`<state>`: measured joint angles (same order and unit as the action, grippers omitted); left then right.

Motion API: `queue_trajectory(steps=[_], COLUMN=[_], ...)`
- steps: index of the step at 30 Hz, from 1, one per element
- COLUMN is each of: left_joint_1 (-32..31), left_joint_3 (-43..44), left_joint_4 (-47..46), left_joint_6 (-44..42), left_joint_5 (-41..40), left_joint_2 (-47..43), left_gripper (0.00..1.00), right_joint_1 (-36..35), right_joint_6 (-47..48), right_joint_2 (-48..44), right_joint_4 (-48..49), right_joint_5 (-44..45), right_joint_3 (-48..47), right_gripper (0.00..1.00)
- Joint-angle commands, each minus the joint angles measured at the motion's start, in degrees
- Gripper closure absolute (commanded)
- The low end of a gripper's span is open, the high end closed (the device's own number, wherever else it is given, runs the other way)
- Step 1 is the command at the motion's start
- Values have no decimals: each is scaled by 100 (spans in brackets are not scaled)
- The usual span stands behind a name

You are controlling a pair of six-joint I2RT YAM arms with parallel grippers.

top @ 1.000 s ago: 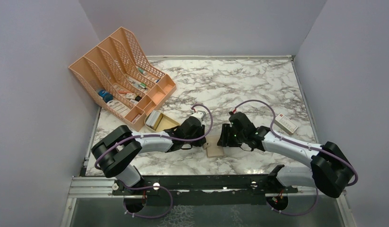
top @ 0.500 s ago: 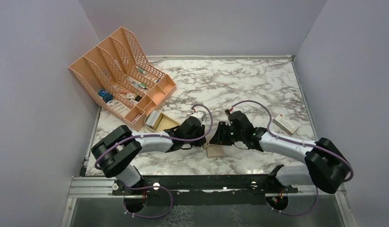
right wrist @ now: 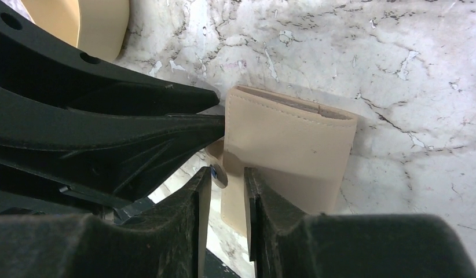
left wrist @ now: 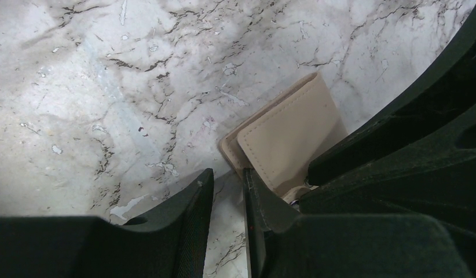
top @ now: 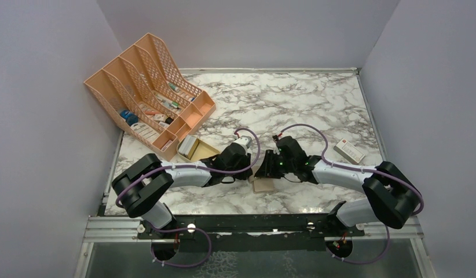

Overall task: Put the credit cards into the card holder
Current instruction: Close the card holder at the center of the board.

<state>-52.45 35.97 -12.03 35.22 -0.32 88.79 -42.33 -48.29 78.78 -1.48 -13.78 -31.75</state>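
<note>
The tan card holder (top: 263,184) lies folded on the marble between both grippers, also seen in the left wrist view (left wrist: 293,136) and the right wrist view (right wrist: 288,145). My left gripper (top: 247,172) stands at its left edge, jaws a little apart with only marble between them (left wrist: 227,194). My right gripper (top: 263,169) hangs over the holder's far part, jaws narrowly apart (right wrist: 224,188), with the snap tab (right wrist: 217,175) at their tips. Pale grey credit cards (top: 186,143) rest in the beige dish (top: 204,152).
An orange mesh file rack (top: 146,92) stands at the back left with small items in it. A white box with a red mark (top: 348,151) lies at the right. Grey walls close off three sides.
My right gripper has slid left, close to the left gripper and over the card holder, and its jaws have narrowed. The left arm and the holder have stayed put.
</note>
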Motion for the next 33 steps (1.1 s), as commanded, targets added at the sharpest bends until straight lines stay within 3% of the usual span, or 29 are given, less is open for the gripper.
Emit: queue_trajectory(steps=[1,6,10,16,33], left_joint_1=[10,9,58,306,406], left_joint_3=[-90,-84,-79,-98,191], left_joint_4=[-128,-85,-82,-55,-648], left_joint_6=[17,55,316,416,143], left_joint_5=[214,252,555,495,1156], left_joint_2=[-86,-126,-467,-1020,22], left_gripper=[71,71,69,66,69], right_joint_1=[-21,-21,-20,-20,-21], right_joint_6=[24,39,81,109,186], right_joint_2=[73,130,159,18,-279], right_joint_4=[272,388,371,354,246], right_joint_5=[-196,-256,-275,-196,-94], right_joint_3=[-6,43,46,106,89], right_gripper=[74,82,99,99,99])
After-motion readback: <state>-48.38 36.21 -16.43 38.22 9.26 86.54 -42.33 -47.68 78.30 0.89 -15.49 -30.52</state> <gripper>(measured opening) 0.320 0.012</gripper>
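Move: The card holder lies closed over but unfastened, its clasp strap sticking out at the left edge, about 1 cm to the left of the right hand and some 1 cm below it. The holder's middle is roughly 2 cm to the right of that hand and 1 cm back. From the left hand, the strap is about 2 cm back, 1 cm right and 1 cm down, the holder's middle 3 cm back and 4 cm right; the beige tray stands some 18 cm left and 8 cm ahead. At the holder's left edge, the strap comes between the right fingers as they close from part-open to shut, that hand otherwise staying almost in place. The left fingertips meanwhile come off the edge beside the mouth: the hand rises about 5.5 cm, tilting some 10 degrees, then drops back 2 cm and shifts slightly right, above the strap with its fingers still part-open. ##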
